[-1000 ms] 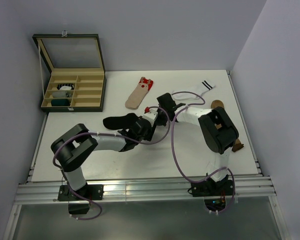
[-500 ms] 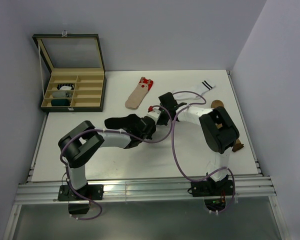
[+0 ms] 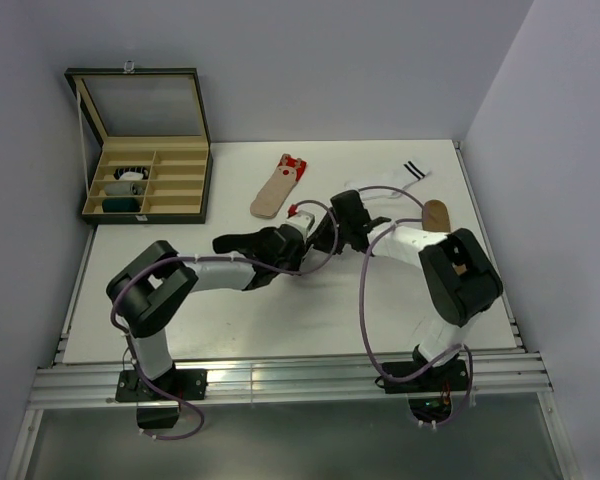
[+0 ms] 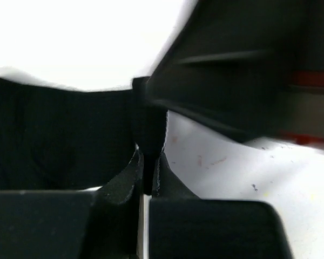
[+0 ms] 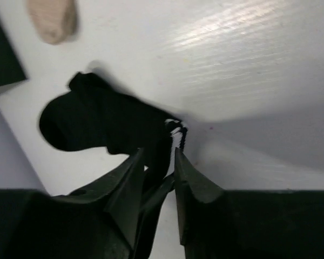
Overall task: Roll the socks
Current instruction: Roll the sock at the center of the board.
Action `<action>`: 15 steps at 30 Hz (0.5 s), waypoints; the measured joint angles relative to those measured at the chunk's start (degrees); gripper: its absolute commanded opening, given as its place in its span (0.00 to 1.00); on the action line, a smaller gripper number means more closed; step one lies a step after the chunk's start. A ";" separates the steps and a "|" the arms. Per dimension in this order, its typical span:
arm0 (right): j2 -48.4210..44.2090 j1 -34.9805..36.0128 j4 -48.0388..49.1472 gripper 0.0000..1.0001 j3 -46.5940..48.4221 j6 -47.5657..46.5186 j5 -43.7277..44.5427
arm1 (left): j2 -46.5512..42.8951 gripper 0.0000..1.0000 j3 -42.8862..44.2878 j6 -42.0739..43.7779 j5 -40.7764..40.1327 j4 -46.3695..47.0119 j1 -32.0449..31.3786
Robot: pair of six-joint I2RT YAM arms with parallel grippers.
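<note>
A black sock (image 3: 242,243) lies crumpled mid-table. My left gripper (image 3: 296,240) is at its right end, and in the left wrist view the left gripper (image 4: 149,154) is shut on a fold of the black sock (image 4: 54,135). Facing it from the right is my right gripper (image 3: 321,234). Seen from its own wrist, the right gripper (image 5: 159,154) stands open, with the edge of the black sock (image 5: 92,121) lying loose against its left finger (image 5: 130,178). A beige sock with a red cuff (image 3: 277,187) lies behind.
A white sock with black stripes (image 3: 401,177) and a brown sock (image 3: 435,213) lie at the back right. An open wooden box (image 3: 145,180) with compartments stands at the back left. The beige sock's toe (image 5: 53,19) shows in the right wrist view.
My left gripper has shut on the black sock. My right gripper has opened off it, and the right arm has swung to the right.
</note>
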 measured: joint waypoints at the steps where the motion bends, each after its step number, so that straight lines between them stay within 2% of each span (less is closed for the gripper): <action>1: -1.51 -0.04 1.01 0.43 -0.98 0.39 0.20 | -0.22 0.00 0.02 -1.03 1.11 -0.63 0.94; 5: -6.71 -0.13 5.77 0.54 -4.52 1.38 1.38 | -0.44 0.00 0.07 -4.98 5.35 -2.82 3.96; 15: -8.55 -0.17 11.63 0.54 -7.87 1.75 1.31 | -0.85 0.01 0.02 -15.58 19.10 -5.14 11.87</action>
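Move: The left fingers already pinch the folded cuff of the black sock; the sock's middle lies about 10 cm to this hand's left, 2 cm farther out and 2 cm below. The beige sock is some 16 cm ahead of this hand and 6 cm left. From the right hand, already parting its fingers just above the cuff, the black sock's middle is roughly 13 cm left, 1 cm back and 3 cm down, the beige sock 12 cm ahead and 9 cm left. Left hand carries the still-pinched cuff 2.5 cm left, tipping down; right hand opens wider and rises 4 cm. ##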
